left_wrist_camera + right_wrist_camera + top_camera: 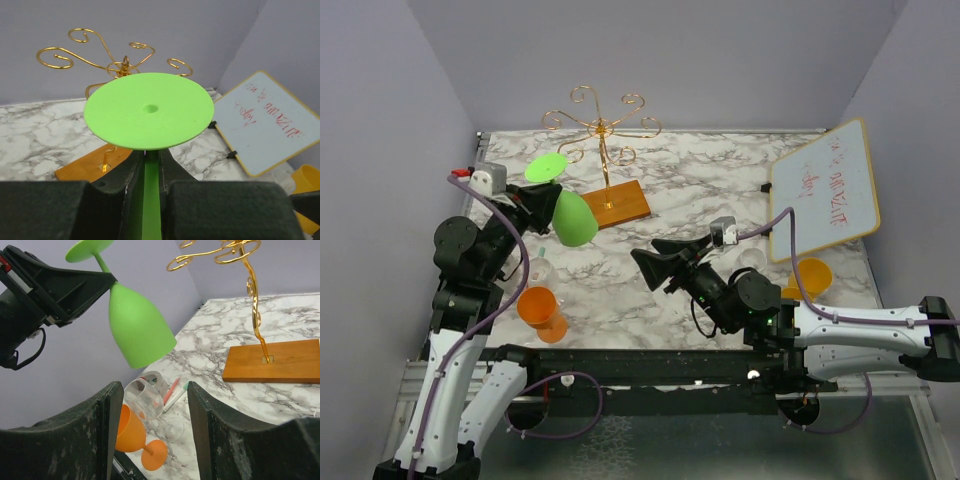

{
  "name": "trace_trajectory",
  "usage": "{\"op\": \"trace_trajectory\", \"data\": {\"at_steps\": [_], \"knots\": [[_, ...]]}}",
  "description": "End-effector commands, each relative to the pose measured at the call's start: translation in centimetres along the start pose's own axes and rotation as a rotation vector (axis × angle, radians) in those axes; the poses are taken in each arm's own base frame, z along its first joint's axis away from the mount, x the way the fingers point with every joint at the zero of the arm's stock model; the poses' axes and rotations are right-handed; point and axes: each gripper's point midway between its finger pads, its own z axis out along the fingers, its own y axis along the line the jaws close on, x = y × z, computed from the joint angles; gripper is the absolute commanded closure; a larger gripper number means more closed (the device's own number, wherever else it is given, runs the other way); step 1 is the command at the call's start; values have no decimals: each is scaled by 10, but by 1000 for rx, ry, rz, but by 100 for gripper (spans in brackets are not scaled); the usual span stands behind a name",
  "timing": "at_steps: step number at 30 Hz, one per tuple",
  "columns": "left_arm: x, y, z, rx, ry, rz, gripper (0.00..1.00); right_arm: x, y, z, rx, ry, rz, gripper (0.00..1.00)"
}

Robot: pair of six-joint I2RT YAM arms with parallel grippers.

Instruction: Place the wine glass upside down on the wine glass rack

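Observation:
A green wine glass point(574, 218) hangs upside down and tilted, foot point(148, 110) up and bowl mouth point(137, 325) down. My left gripper point(542, 195) is shut on its stem point(151, 185), just under the foot. The wine glass rack point(603, 125), gold wire scrolls on a wooden base point(615, 205), stands just behind and to the right of the glass; its arms point(115, 60) show beyond the foot. The glass is apart from the rack point(250, 290). My right gripper point(655, 262) hovers open near the table's middle, its fingers point(107, 430) holding nothing.
An orange glass point(540, 310) and a clear glass point(542, 270) stand on the marble at the left, with two markers point(172, 392) beside them. A whiteboard point(825, 190) leans at the right, with another orange glass point(810, 275) in front of it.

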Motion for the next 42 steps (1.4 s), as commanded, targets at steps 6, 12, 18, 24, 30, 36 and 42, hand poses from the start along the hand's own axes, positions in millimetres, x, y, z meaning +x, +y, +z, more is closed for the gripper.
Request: {"op": "trace_trajectory", "data": {"at_steps": [6, 12, 18, 24, 30, 36, 42], "knots": [[-27, 74, 16, -353, -91, 224, 100, -3, -11, -4, 48, -16, -19, 40], [-32, 90, 35, -409, -78, 284, 100, -6, -15, -5, 60, -26, -42, 40], [-13, 85, 77, -237, 19, 302, 100, -10, -15, -5, 57, -37, -55, 40], [-4, 97, 99, -121, 61, 264, 100, -12, -12, -5, 41, -41, -63, 40], [11, 72, 110, 107, 80, 262, 100, -18, -13, -7, 43, -57, -76, 40], [28, 79, 118, 173, 118, 226, 100, -21, -13, -8, 41, -65, -80, 40], [45, 94, 124, 156, 155, 203, 100, -22, -12, -8, 37, -66, -81, 40]]}}
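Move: Ahead of the left hand, which already holds the green wine glass upside down by its stem, the rack's front-left hook is about 16 cm out, 1 cm to the right and 4 cm lower. The leftmost hook lies roughly 21 cm ahead, 3 cm left and 3 cm lower; the rack's centre ring about 20 cm ahead and 9 cm right, 2 cm lower. From the right hand, that front-left hook is some 27 cm ahead, 16 cm left and nearly level. Reaching forward about 15 cm, the left hand carries the inverted glass to the rack's left side, bowing some 5 cm out to its left before coming back right beside the front-left hook and sinking 5 cm overall. The wrist rolls some 15 degrees, left side rising, and swings left and then back; the fingers keep their pinch on the stem. ##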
